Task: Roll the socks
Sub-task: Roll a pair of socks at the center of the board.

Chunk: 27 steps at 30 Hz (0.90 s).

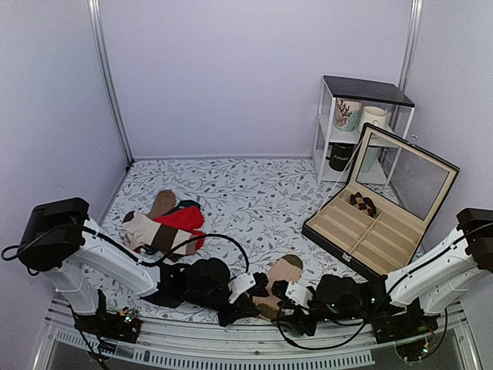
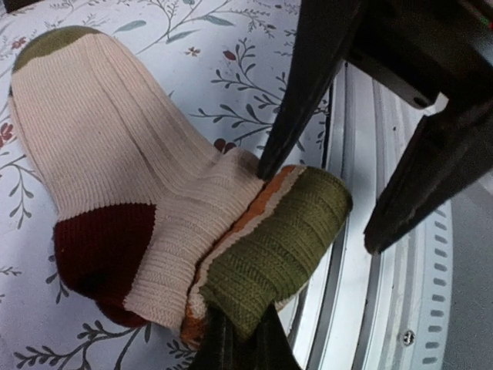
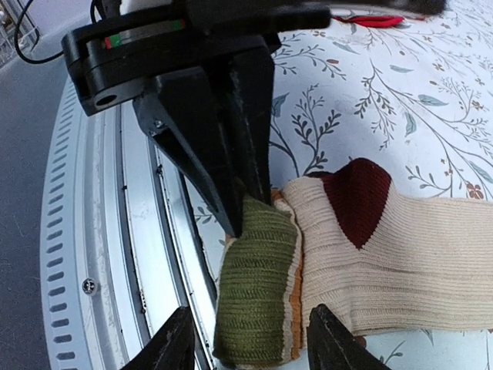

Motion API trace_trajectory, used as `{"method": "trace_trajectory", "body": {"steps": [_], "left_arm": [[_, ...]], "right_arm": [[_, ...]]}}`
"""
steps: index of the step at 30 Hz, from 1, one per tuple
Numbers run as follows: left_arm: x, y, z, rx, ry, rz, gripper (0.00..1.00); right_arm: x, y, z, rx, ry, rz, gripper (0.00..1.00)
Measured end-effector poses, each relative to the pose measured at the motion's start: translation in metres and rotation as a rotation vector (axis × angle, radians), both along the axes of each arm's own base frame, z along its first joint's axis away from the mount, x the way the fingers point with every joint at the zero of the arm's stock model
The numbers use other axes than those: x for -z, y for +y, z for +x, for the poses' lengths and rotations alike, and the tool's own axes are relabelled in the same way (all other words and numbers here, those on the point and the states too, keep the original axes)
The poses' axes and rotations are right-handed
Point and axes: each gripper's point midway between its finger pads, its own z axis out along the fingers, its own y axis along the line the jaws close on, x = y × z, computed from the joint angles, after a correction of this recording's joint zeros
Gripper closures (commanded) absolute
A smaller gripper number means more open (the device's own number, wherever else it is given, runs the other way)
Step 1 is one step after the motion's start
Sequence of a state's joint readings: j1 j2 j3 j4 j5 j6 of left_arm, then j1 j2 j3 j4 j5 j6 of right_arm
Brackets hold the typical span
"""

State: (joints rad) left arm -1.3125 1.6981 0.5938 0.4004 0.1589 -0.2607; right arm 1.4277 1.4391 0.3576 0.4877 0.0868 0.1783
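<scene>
The socks (image 1: 282, 276) lie stacked at the table's near edge, tan-beige with a dark maroon heel (image 2: 100, 247) and an olive toe. Their striped leg end is rolled into an olive bundle (image 2: 277, 247) with an orange stripe showing. My left gripper (image 2: 240, 339) is shut on one end of that bundle (image 3: 258, 285); in the right wrist view it comes in from above (image 3: 250, 220). My right gripper (image 3: 250, 347) stands open, one finger on each side of the bundle's other end.
A pile of other socks (image 1: 158, 227), a bright red one (image 1: 185, 218) among them, lies at the left. An open black compartment box (image 1: 381, 223) and a white shelf with mugs (image 1: 358, 127) stand at the right. The metal front rail (image 3: 115, 254) runs just beside the bundle.
</scene>
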Motion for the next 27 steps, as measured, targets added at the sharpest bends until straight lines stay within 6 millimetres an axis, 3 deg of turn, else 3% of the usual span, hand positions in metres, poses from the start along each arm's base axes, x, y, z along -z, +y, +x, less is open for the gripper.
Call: {"method": "trace_trajectory", "body": {"steps": [7, 11, 17, 18, 20, 23, 25, 27], "left_arm": [[0.001, -0.004, 0.0, 0.013, 0.031, -0.002, 1.0], [0.002, -0.005, -0.001, 0.02, 0.041, -0.002, 1.0], [0.002, -0.005, -0.001, 0.025, 0.047, -0.005, 1.0], [0.002, -0.005, -0.001, 0.024, 0.047, -0.006, 0.88], [0.002, -0.005, -0.001, 0.022, 0.045, -0.009, 0.53], [-0.001, 0.001, -0.002, 0.023, 0.03, -0.015, 0.31], [-0.002, 0.012, -0.003, 0.024, 0.002, -0.006, 0.03], [-0.003, 0.026, -0.002, 0.017, -0.043, 0.002, 0.01]], "right_arm": [[0.003, 0.016, -0.005, -0.013, -0.052, -0.013, 0.53], [0.009, 0.018, -0.006, -0.011, -0.051, -0.029, 0.63], [0.012, 0.017, -0.002, 0.038, -0.027, -0.025, 0.87], [0.012, 0.017, -0.002, 0.042, -0.023, -0.023, 0.88], [0.013, 0.017, -0.002, 0.053, -0.012, -0.019, 0.89], [0.015, 0.02, -0.003, 0.065, 0.016, -0.005, 0.9], [0.015, 0.021, -0.003, 0.075, 0.044, 0.01, 0.9], [0.015, 0.02, -0.002, 0.085, 0.083, 0.028, 0.9]]}}
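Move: The left fingers are shut on the left end of the rolled olive cuff, whose middle lies about 4 cm to their right, roughly level with them. From the open right hand the same middle is some 5 cm to the left and 2 cm below. The maroon heel sits about 7 cm ahead of the left hand and 1 cm right; the olive toe is about 15 cm straight ahead of the right hand, 3 cm lower. The right fingers straddle the cuff roll's right end and pinch it shut, after the hand has slid about 2 cm left onto it and sunk some 1.5 cm. The left hand keeps its pinch on the other end until the right has hold, then opens wide and backs off about 3 cm to the left. ##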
